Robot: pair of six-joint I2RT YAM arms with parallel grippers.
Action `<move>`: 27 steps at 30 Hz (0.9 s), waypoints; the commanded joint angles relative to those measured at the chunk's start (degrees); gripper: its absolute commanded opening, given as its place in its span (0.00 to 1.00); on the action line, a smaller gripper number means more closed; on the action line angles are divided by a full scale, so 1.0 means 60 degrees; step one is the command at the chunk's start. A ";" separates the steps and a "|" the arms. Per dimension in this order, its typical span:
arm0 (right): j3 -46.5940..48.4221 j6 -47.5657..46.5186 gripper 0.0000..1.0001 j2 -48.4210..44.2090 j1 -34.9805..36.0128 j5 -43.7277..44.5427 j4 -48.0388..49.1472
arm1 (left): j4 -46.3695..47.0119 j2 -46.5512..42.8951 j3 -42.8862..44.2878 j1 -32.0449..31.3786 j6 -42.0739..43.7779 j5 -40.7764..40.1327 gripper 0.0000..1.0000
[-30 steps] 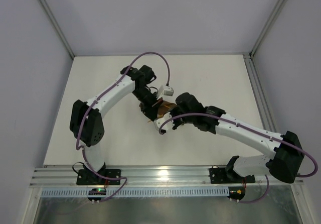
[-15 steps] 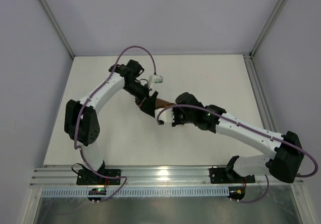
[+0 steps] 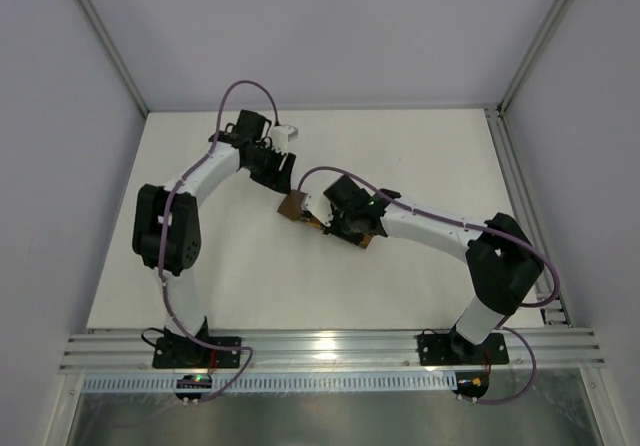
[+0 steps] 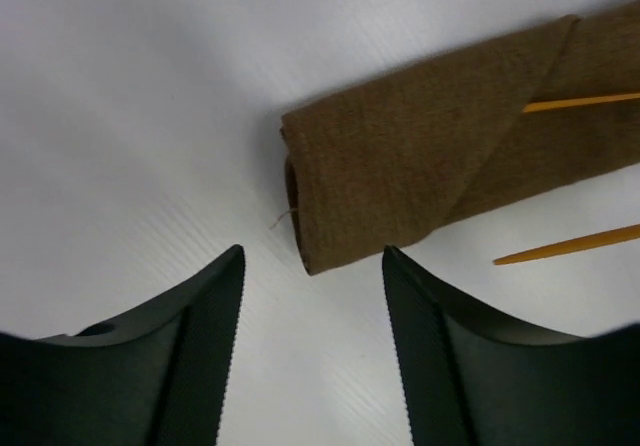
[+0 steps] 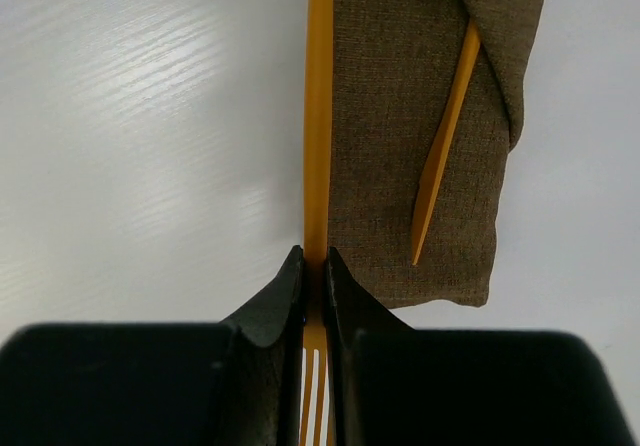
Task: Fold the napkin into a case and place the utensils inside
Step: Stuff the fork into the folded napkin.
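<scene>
The napkin lies folded as a narrow dark brown case [image 4: 420,171] [image 5: 405,146] [image 3: 295,207] mid-table. A plain pointed orange utensil [image 5: 443,141] [image 4: 580,101] sticks out from under the case's diagonal flap. The orange fork [image 5: 318,106] [image 4: 565,246] runs along the case's outer edge, outside the cloth, tines back between the fingers. My right gripper [image 5: 315,263] [image 3: 330,224] is shut on the fork's neck. My left gripper [image 4: 313,266] [image 3: 282,178] stands open just short of the case's rolled end, touching nothing.
The white table [image 3: 430,146] is bounded by grey walls and a metal frame post [image 3: 505,156] along the right. Both arms crowd the centre, the right forearm [image 3: 430,228] lying across the table to the right of the case.
The left gripper has let go of the cloth, opened, and drawn back up-left. The right gripper has closed tighter and come down lower, its arm folding in.
</scene>
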 commanded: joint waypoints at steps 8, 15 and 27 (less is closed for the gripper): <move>0.0272 0.1073 0.03 0.0231 -0.0821 0.0240 -0.0157 | 0.0720 0.1430 0.0296 -0.0145 -0.0016 -0.0659 0.64; 0.0272 0.0911 0.03 0.0451 -0.0821 0.0518 -0.0246 | 0.0691 0.1635 0.0252 -0.0248 -0.0045 -0.0615 0.58; 0.1106 0.0808 0.03 0.1300 -0.0836 0.0783 -0.0641 | 0.0691 0.1621 0.0208 -0.0248 -0.0016 -0.0278 0.45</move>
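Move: My right hand holds the fork by its neck, handle towards the napkin pocket's mouth, which lies about 8 cm ahead of that hand, 6 cm to its left and 5 cm lower; the knife's exposed end is some 3 cm ahead and 3 cm to its right. My open left hand is over the napkin's closed end, which is level ahead, 2 cm right and about 8 cm below; from this hand the pocket mouth is roughly 4 cm back and 7 cm right. I drop my left hand quickly, about 7 cm straight down to the napkin's closed end, then hold it there with the fingers astride the edge, narrowing but still part open. Keeping its grip on the fork, my right hand shifts right and forward across the napkin's near edge, turning some 10 degrees clockwise, then lowers about 3 cm to lay the handle in line beside the knife, its tip at the pocket mouth. ##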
